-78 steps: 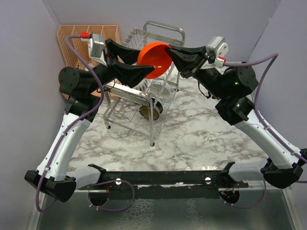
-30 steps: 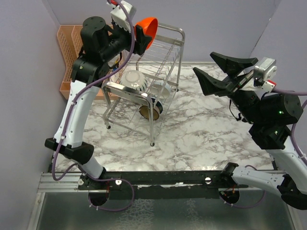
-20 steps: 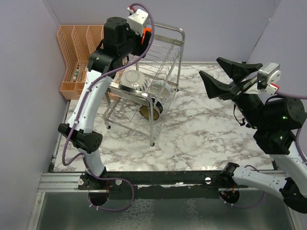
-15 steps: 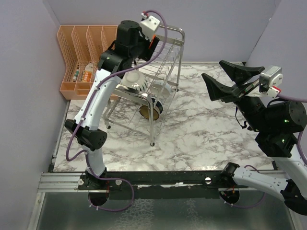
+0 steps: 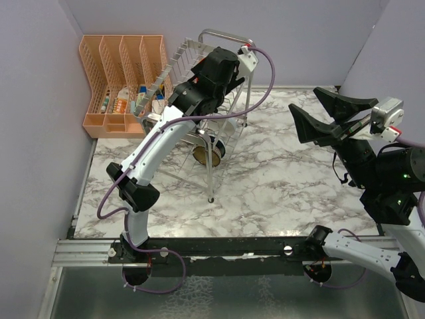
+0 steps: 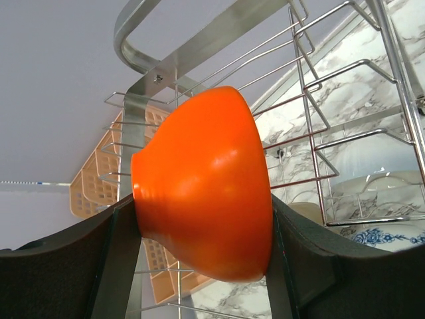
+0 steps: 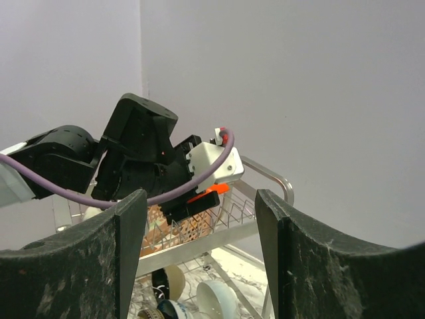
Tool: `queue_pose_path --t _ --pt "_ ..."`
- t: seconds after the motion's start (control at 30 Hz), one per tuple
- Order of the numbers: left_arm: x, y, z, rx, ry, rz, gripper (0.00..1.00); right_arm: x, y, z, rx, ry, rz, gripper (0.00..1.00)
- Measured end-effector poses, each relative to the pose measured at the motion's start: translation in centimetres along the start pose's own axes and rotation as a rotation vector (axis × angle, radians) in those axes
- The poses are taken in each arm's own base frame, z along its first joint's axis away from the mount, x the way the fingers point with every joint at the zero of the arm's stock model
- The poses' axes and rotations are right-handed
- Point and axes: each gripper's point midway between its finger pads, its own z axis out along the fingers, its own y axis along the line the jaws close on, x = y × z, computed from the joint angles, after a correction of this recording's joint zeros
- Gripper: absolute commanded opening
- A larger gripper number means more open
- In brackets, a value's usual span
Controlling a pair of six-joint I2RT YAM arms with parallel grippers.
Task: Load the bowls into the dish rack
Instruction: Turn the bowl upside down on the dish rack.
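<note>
My left gripper (image 6: 204, 203) is shut on the glossy red-orange bowl (image 6: 206, 193), one finger on its foot and one on its rim. It holds the bowl on its side among the tines of the dish rack's (image 5: 229, 33) upper tier. In the top view the left wrist hides this bowl. On the lower tier lie a dark brown bowl with a cream inside (image 7: 166, 282), a plain white bowl (image 7: 218, 299) and a blue-patterned bowl (image 6: 388, 236). My right gripper (image 5: 305, 101) hangs open and empty, well right of the rack.
A peach slotted organiser (image 5: 113, 66) stands at the back left against the wall, just behind the rack. The rack's looped handle bar (image 6: 133, 26) rises close above the held bowl. Marble tabletop (image 5: 279, 179) lies between the rack and my right arm.
My left arm has turned and come down with the red-orange bowl, from high over the rack to its upper tier. The right arm has drifted slightly right, its gripper now open.
</note>
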Motion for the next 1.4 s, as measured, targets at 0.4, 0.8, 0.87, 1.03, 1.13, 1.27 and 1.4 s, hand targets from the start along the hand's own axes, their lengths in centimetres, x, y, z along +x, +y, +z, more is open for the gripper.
queue_pose_path --t 0.4,0.8,0.87,1.03,1.13,1.27,1.4 --pt "0.2 -0.1 0.1 -0.024 0.023 0.045 0.78 -0.6 -0.6 -0.5 0.021 -0.009 -0.007 0.65" --pt "0.8 0.3 0.3 -0.020 0.039 0.056 0.99 -0.3 -0.6 -0.5 0.023 -0.002 -0.017 0.64" --pt "0.8 0.4 0.2 -0.018 0.036 0.053 0.99 -0.3 -0.6 -0.4 0.023 0.000 -0.017 0.64" --pt "0.8 0.2 0.2 0.003 0.028 0.049 0.99 0.1 -0.5 -0.2 0.021 0.007 -0.018 0.64" --pt "0.8 0.0 0.2 0.024 0.020 0.047 0.99 0.4 -0.4 0.0 0.020 0.014 -0.020 0.64" --pt "0.6 -0.5 0.0 0.061 0.006 0.043 0.99 0.7 -0.3 0.2 0.018 0.022 -0.021 0.64" --pt "0.4 -1.2 -0.4 0.112 -0.016 0.037 0.99 0.8 -0.3 0.3 0.018 0.025 -0.022 0.63"
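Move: The orange bowl is already in the left gripper, base up, its middle some 2 cm ahead of the hand point. The rack's top tier, where it goes, lies right there, about 4 cm below. The rack's curved handle is roughly 9 cm ahead, 5 cm right and 4 cm higher; the blue-patterned bowl below sits about 10 cm back, level sideways, 25 cm down. From the right hand the orange bowl lies about 22 cm ahead, 19 cm left and 13 cm lower. Keep the left gripper almost in place over the top tier, fingers one above the other around the orange bowl, and spread them from their part-open grip to fully open, so the upper finger eases off the base while the lower one stays by the rim. Then ease back and right by about 1 cm, sinking slightly, turning the wrist some 5 degrees clockwise. ##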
